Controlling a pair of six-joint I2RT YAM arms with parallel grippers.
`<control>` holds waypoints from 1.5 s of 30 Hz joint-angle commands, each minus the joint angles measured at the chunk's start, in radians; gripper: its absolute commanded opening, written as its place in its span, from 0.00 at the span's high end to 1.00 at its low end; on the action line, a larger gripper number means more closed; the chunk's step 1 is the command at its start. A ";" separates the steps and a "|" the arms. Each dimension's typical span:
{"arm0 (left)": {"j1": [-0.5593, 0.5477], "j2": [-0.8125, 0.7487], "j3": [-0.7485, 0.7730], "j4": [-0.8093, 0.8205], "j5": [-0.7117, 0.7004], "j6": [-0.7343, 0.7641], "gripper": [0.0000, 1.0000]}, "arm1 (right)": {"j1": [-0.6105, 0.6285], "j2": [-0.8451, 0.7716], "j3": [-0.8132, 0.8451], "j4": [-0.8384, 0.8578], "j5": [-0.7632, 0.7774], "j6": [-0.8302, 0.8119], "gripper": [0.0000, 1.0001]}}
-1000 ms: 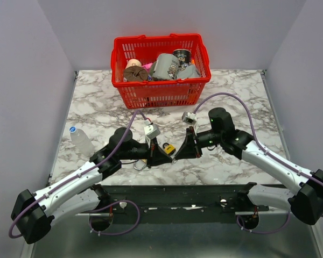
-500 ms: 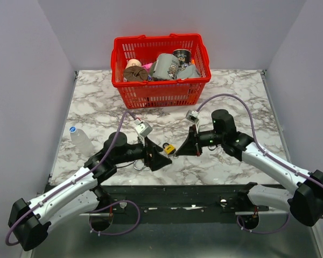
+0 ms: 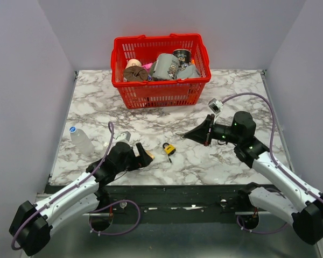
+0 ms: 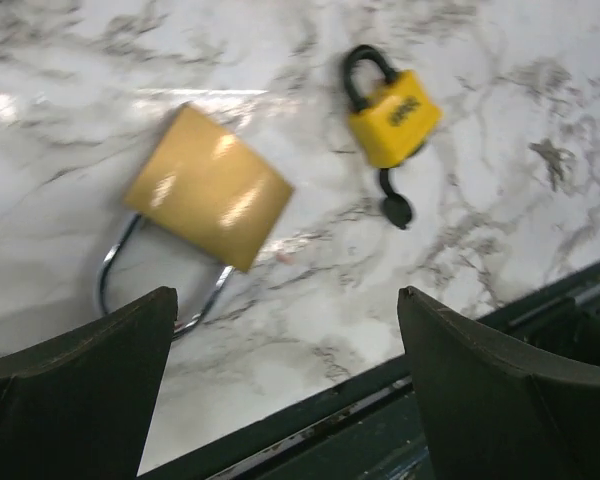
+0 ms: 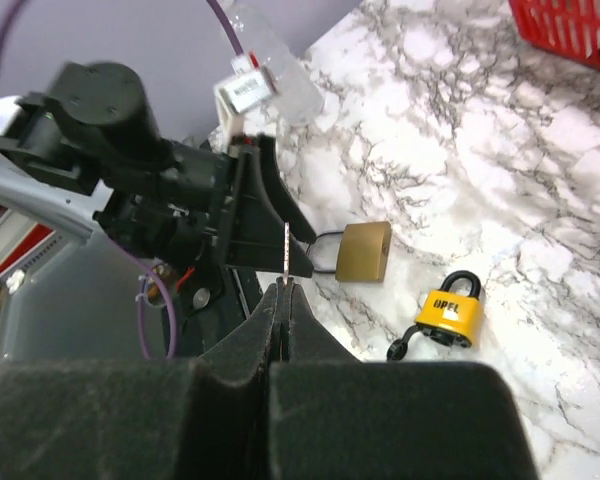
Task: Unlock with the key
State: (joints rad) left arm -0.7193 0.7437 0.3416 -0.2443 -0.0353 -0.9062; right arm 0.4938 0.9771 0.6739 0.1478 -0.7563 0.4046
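The small yellow-and-black padlock (image 3: 169, 148) (image 4: 393, 115) (image 5: 450, 312) lies flat on the marble table, its black keyhole flap hanging open. The slim grey key (image 5: 286, 250) sticks out from the tips of my right gripper (image 3: 187, 136) (image 5: 286, 286), which is shut on it and held above the table to the right of the padlock. My left gripper (image 3: 144, 156) (image 4: 285, 300) is open and empty, to the left of the padlock near the front edge. A plain brass padlock (image 4: 208, 185) (image 5: 365, 250) lies just ahead of it.
A red basket (image 3: 160, 91) full of objects stands at the back of the table. A clear plastic bottle (image 3: 81, 141) stands at the left edge. The table's dark front edge (image 4: 380, 400) runs right under my left fingers.
My left gripper has opened and drawn back to the left, away from the yellow padlock. My right gripper has closed on the key and pulled back right and up with it.
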 commanded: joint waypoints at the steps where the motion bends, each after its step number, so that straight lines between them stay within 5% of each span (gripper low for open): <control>1: 0.067 -0.026 -0.097 -0.015 -0.051 -0.155 0.01 | -0.004 -0.075 -0.048 0.061 0.075 0.037 0.99; 12: 0.089 0.035 -0.096 0.065 -0.054 -0.112 0.01 | -0.004 -0.092 -0.091 0.082 0.064 0.069 0.99; 45: 0.138 0.671 0.201 0.424 -0.012 0.173 0.01 | -0.006 -0.061 -0.129 0.018 0.156 0.020 0.99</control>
State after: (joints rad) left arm -0.5945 1.3502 0.5140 0.1219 -0.0700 -0.7662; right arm 0.4908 0.9272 0.5652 0.1799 -0.6395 0.4492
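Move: The brass padlock lies just under my open left hand, its middle about 4 cm ahead, 3 cm to the left and 6 cm below; its shackle points back-left. The yellow padlock lies about 9 cm ahead and 8 cm to the right of that hand, at the same depth. From my right hand, which holds the key, the brass padlock is some 17 cm to the left, 3 cm ahead and 22 cm below. My left hand finishes its dip, some 3.5 cm down and a little left, then sweeps level and ever faster forward by about 10 cm with fingers wide open, drawing the brass padlock's shackle forward with its left finger. My right hand keeps the key pinched and sinks about 3 cm. ##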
